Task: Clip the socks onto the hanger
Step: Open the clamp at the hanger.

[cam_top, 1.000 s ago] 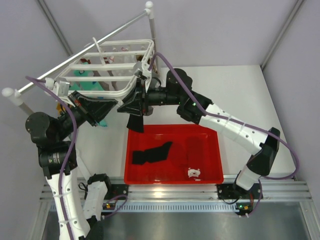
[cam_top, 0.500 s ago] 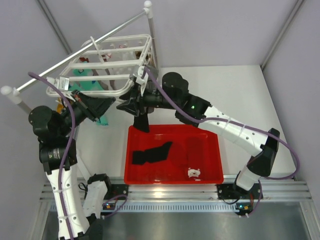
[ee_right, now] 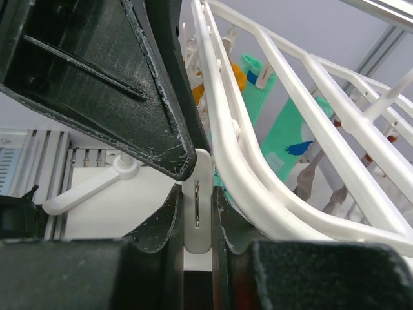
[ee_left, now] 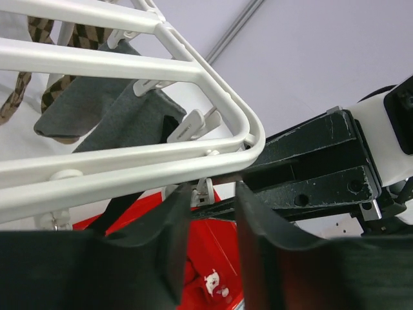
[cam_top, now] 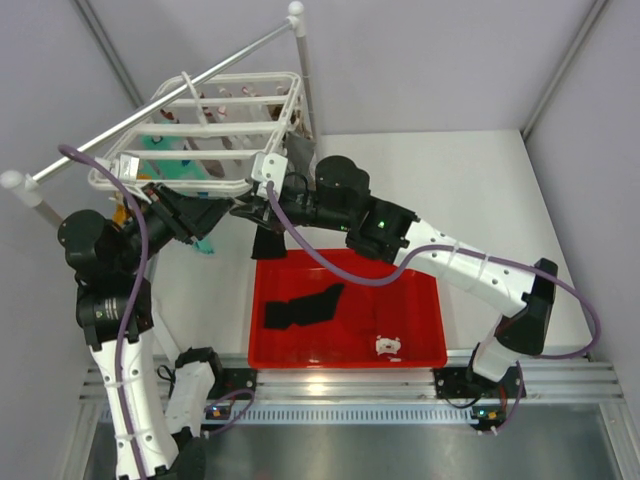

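The white slatted hanger hangs from the rail at the back left. In the right wrist view my right gripper is shut on one of its white clips, under the hanger's near right corner. From the left, my left gripper stands open just below the hanger's rim, nothing between its fingers. From above, the two grippers almost meet. A dark sock hangs below them; I cannot tell what holds it. A black sock and a dark red sock lie in the red bin.
The metal rail with white-capped poles slants across the back left. Grey socks, brown patterned ones and teal ones hang from other clips. A small white object lies in the bin's near right corner.
The hanger has swung to the left and its near right corner sits lower. My right arm has followed it leftward. The left arm has barely shifted.
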`<state>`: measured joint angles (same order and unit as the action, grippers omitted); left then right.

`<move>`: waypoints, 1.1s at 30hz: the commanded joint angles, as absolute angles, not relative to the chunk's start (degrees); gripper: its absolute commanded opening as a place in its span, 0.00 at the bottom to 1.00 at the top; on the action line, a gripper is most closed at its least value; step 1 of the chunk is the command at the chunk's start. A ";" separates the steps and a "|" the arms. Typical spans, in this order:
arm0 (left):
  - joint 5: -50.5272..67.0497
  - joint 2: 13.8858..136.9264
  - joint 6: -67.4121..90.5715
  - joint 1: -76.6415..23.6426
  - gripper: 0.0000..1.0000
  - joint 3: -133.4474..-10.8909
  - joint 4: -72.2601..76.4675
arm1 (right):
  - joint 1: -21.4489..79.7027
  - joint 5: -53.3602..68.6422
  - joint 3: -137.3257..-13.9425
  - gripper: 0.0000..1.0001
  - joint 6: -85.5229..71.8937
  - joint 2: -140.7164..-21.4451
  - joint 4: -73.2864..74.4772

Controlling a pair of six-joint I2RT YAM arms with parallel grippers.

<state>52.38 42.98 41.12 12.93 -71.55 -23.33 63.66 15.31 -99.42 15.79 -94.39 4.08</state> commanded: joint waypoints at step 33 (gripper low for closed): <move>48.25 42.80 51.06 13.01 0.56 -72.33 -19.52 | 64.60 18.20 -99.23 0.00 21.01 -90.18 -1.76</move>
<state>48.53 42.02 48.40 12.82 -72.58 -25.10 63.75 17.67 -99.00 20.21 -92.60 2.55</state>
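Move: Just off the left fingertips, some 2 cm ahead of that hand and 2 cm to its right at its own height, sits the clamp, already pinched in the right fingers and so right at the right hand point. The hanger's near right corner is about 3 cm ahead of the right hand, 1 cm to its right and 2 cm above. The hanging black sock is roughly 4 cm ahead, 2 cm to its right and 10 cm below. Opening its already parted fingers from about a third to well over half, the left hand eases back about 1 cm beside the clamp, dips a little, then returns forward and up, tilting slightly down. The right hand keeps its pinch on the clamp and lifts it about 2 cm by the hanger's corner, drawing slightly back. ##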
